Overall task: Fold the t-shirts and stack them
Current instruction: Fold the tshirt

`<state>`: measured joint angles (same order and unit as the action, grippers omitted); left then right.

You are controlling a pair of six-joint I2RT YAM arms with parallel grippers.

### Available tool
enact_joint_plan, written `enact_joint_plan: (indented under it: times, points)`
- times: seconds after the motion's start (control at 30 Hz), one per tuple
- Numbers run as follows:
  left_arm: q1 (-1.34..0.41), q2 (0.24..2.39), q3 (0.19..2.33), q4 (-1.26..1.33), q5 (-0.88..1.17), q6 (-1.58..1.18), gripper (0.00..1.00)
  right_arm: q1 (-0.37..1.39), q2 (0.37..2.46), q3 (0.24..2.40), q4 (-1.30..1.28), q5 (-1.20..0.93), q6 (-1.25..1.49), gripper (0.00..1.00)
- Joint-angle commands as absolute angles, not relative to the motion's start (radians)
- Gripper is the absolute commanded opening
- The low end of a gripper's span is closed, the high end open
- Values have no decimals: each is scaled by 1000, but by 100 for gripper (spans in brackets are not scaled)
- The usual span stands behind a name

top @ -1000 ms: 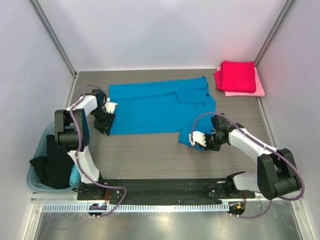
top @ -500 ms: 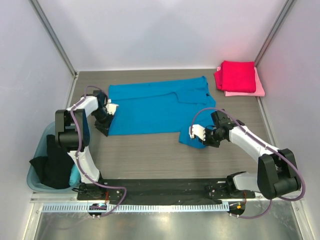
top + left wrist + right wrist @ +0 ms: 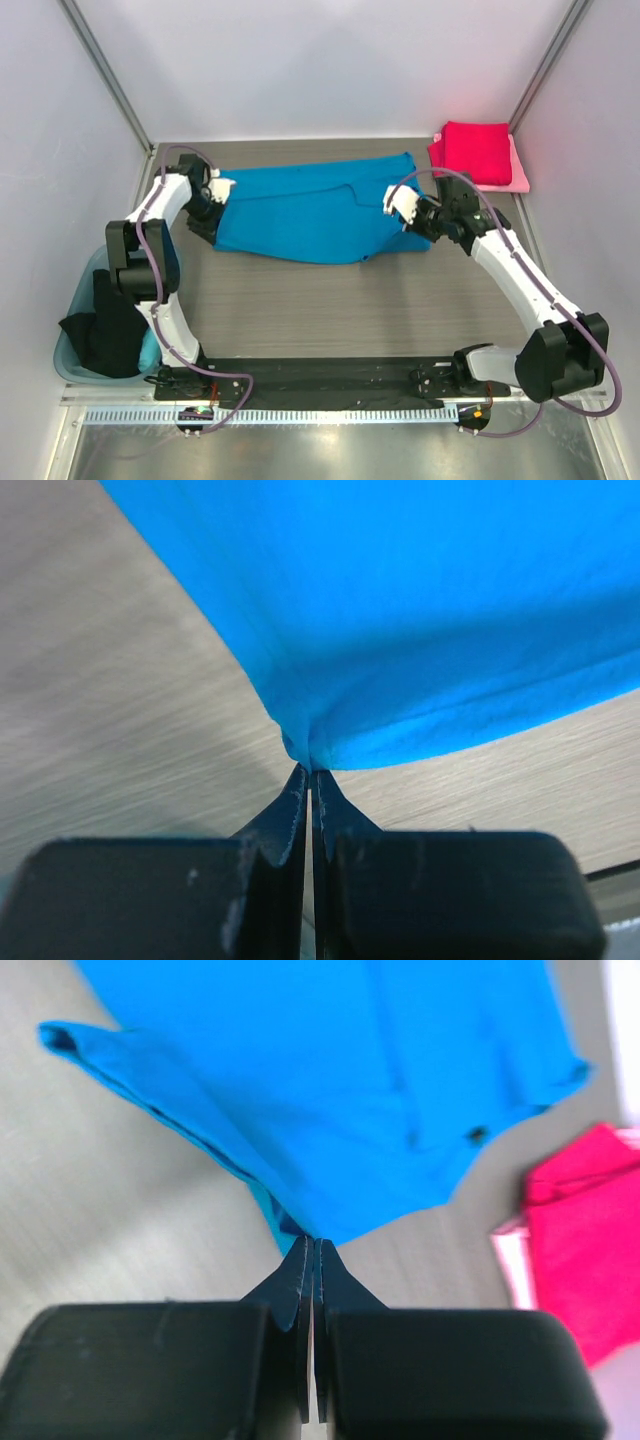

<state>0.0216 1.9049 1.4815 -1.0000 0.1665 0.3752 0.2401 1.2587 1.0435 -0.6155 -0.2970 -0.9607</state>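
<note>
The bright blue t-shirt [image 3: 300,212] lies spread across the far half of the table, with its near edge raised and drawn back over itself. My left gripper [image 3: 210,225] is shut on its near-left corner; the left wrist view shows the blue cloth [image 3: 400,630] pinched at the gripper tip [image 3: 309,767]. My right gripper [image 3: 425,232] is shut on the near-right corner, where the blue cloth [image 3: 330,1090] is bunched at its tip [image 3: 315,1242]. A folded crimson t-shirt [image 3: 475,150] rests on a pale pink one [image 3: 518,178] at the back right. A black t-shirt [image 3: 105,330] hangs out of the tub.
A translucent teal tub [image 3: 62,360] stands off the table's left edge beside the left arm's base. White walls with metal corner posts close in the table on three sides. The crimson shirt [image 3: 590,1250] lies just right of the right gripper.
The left gripper has shut on the shirt's near-left corner. Both grippers have moved toward the back of the table, carrying the near edge of the blue shirt up and over.
</note>
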Motion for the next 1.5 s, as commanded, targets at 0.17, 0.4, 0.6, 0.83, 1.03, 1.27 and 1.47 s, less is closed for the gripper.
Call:
enact_joint_plan:
  times: [0.17,0.4,0.6,0.83,1.03,1.27,1.47]
  points:
    - [18,1951,1647,-1045,195,376,0,189,1359,1216,-488,-258,-910,1]
    - [20,2002,1721,-1058,184,373,0,155,1472,1308,-370,-229,-894,1]
    - [18,2046,1822,-1078,186,367,0,147,1572,1394,-296,-230,-882,1]
    - [20,2134,1969,-1103,181,353,0,149,1722,1523,-206,-218,-877,1]
    - [20,2197,2065,-1103,153,353,0,149,1851,1647,-173,-204,-879,1]
    - [20,2270,2117,-1092,127,360,0,152,1974,1750,-160,-187,-881,1]
    - [20,2309,2160,-1057,69,325,9,167,2074,1801,-123,-131,-874,2]
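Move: The left hand already holds the blue t-shirt's near left corner; the left end of its folded band's edge lies about 15 cm ahead, 2 cm right and 5 cm lower, with the far left corner some 23 cm ahead and 2 cm right. The right hand holds the lifted near right corner, and the far right corner lies roughly 24 cm ahead, 2 cm right, 15 cm below. The red folded stack stands about 25 cm ahead and 22 cm right. Both hands keep the near corners pinched and carry that side forward over the shirt. The right travels about 26 cm towards the far right corner, staying high, swinging its fingertips up and forward by nearly 20 degrees and turning slightly clockwise. The left goes about 13 cm to the band's edge, rising a little, then sinking back towards the table. ##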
